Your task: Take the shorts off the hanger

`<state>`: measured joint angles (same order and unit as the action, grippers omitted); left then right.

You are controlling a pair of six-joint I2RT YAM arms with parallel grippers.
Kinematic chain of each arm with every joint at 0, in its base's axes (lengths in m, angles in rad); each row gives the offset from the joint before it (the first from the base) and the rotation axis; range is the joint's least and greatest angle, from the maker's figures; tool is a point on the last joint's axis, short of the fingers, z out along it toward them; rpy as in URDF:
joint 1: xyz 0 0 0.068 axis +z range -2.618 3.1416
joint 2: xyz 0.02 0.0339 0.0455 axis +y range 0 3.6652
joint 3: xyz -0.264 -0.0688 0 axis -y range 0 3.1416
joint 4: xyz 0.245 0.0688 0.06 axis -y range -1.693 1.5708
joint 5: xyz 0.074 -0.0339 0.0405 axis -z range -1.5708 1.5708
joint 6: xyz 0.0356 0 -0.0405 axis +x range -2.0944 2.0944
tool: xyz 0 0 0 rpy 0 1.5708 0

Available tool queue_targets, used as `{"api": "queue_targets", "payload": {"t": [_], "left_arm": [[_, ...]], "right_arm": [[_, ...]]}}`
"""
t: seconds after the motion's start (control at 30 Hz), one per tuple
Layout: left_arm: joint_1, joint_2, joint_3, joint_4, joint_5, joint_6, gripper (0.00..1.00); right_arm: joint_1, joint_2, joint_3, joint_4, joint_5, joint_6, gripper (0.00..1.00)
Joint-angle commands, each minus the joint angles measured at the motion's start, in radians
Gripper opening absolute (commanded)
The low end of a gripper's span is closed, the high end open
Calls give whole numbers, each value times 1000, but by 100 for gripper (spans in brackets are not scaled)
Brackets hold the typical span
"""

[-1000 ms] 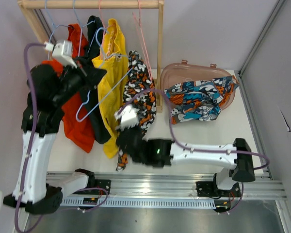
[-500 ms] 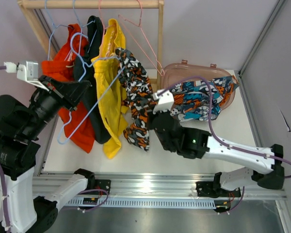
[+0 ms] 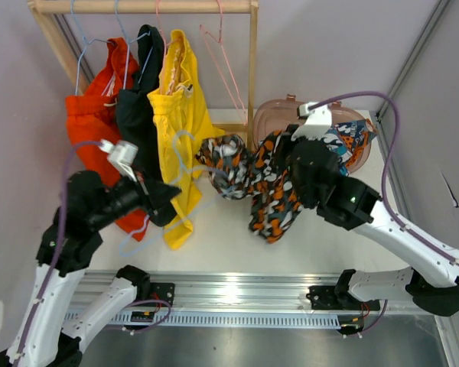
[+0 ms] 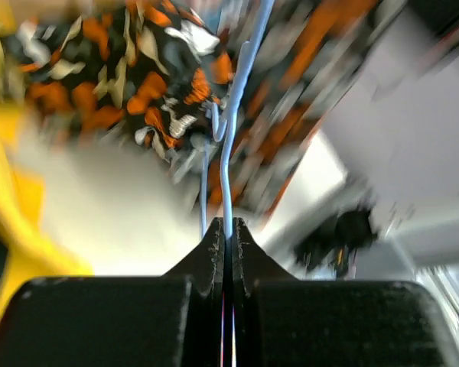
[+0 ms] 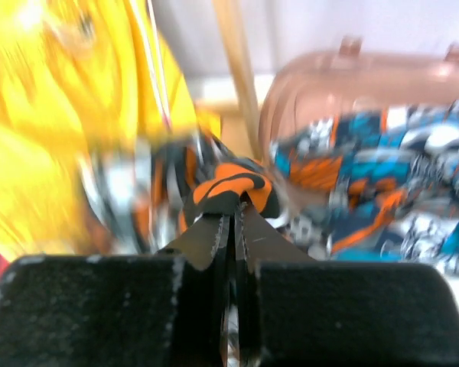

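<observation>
The black-white-orange patterned shorts [image 3: 262, 187] hang bunched over the table between the rack and the bin. My right gripper [image 3: 281, 157] is shut on their cloth, which shows in the right wrist view [image 5: 231, 187] at the fingertips [image 5: 233, 214]. My left gripper [image 3: 167, 201] is shut on a light blue wire hanger [image 3: 185, 149], seen in the left wrist view [image 4: 241, 92] with its far end at the patterned shorts [image 4: 138, 69]. Orange-red [image 3: 88, 122], black [image 3: 138, 107] and yellow shorts [image 3: 176, 115] hang on the rack. The teal-orange-black shorts [image 3: 350, 136] lie in the bin.
A wooden rack [image 3: 252, 84] stands at the back with an empty pink hanger [image 3: 222, 69] on its rail. A pink translucent bin [image 3: 271, 115] sits at the back right, also in the right wrist view [image 5: 321, 76]. Grey walls close the left and right sides.
My right gripper has carried the patterned shorts right and back, toward the bin. My left arm has dropped lower and forward, taking the blue hanger away from the rail.
</observation>
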<state>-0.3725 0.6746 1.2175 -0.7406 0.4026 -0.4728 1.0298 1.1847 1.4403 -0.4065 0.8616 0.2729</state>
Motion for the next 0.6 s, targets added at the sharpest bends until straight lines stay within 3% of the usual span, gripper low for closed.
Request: {"api": "queue_targets", "payload": {"t": [0.0,0.17,0.37,0.57], "left_arm": [[-72,-122,-163,-52,27,-39,0],[-164,-173,-225,-117,148,-43,0],[-256,-196,-115,-95,297,-93,0],[-286,-175,89,-83,277,-69,0]], "right_arm": [[-74,16,130,49,-39,-130,0],[-220,12,175,29,-130,-146,0],[-420,21,177,26,-241,-164,0],[-647,144,346,-8,-413,-159,0]]}}
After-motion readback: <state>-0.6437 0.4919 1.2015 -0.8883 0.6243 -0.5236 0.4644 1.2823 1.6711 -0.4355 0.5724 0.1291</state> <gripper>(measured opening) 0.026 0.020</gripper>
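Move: Ahead and to the right of the right hand, which already holds the camouflage shorts, lies the pink bin: about 25 cm farther out, 20 cm right and 36 cm below. The rack's right post stands some 20 cm ahead and 12 cm left of that hand; the yellow shorts hang about 32 cm left and 8 cm ahead. For the left hand, holding the blue hanger, the table's front edge is some 10 cm back and 36 cm below, the yellow shorts about 18 cm straight ahead, the dark shorts equally far ahead and 10 cm left. Swinging the camouflage shorts towards the bin, the right hand sweeps quickly about 13 cm right and 9 cm forward, rising 5 cm mostly at the outset and turning some 15 degrees clockwise with its pinch kept. The left hand draws the blue hanger back about 13 cm towards the table's front edge, dipping nearly 10 cm before climbing back, and turns clockwise by nearly 30 degrees, its fingers staying shut on the hanger. ##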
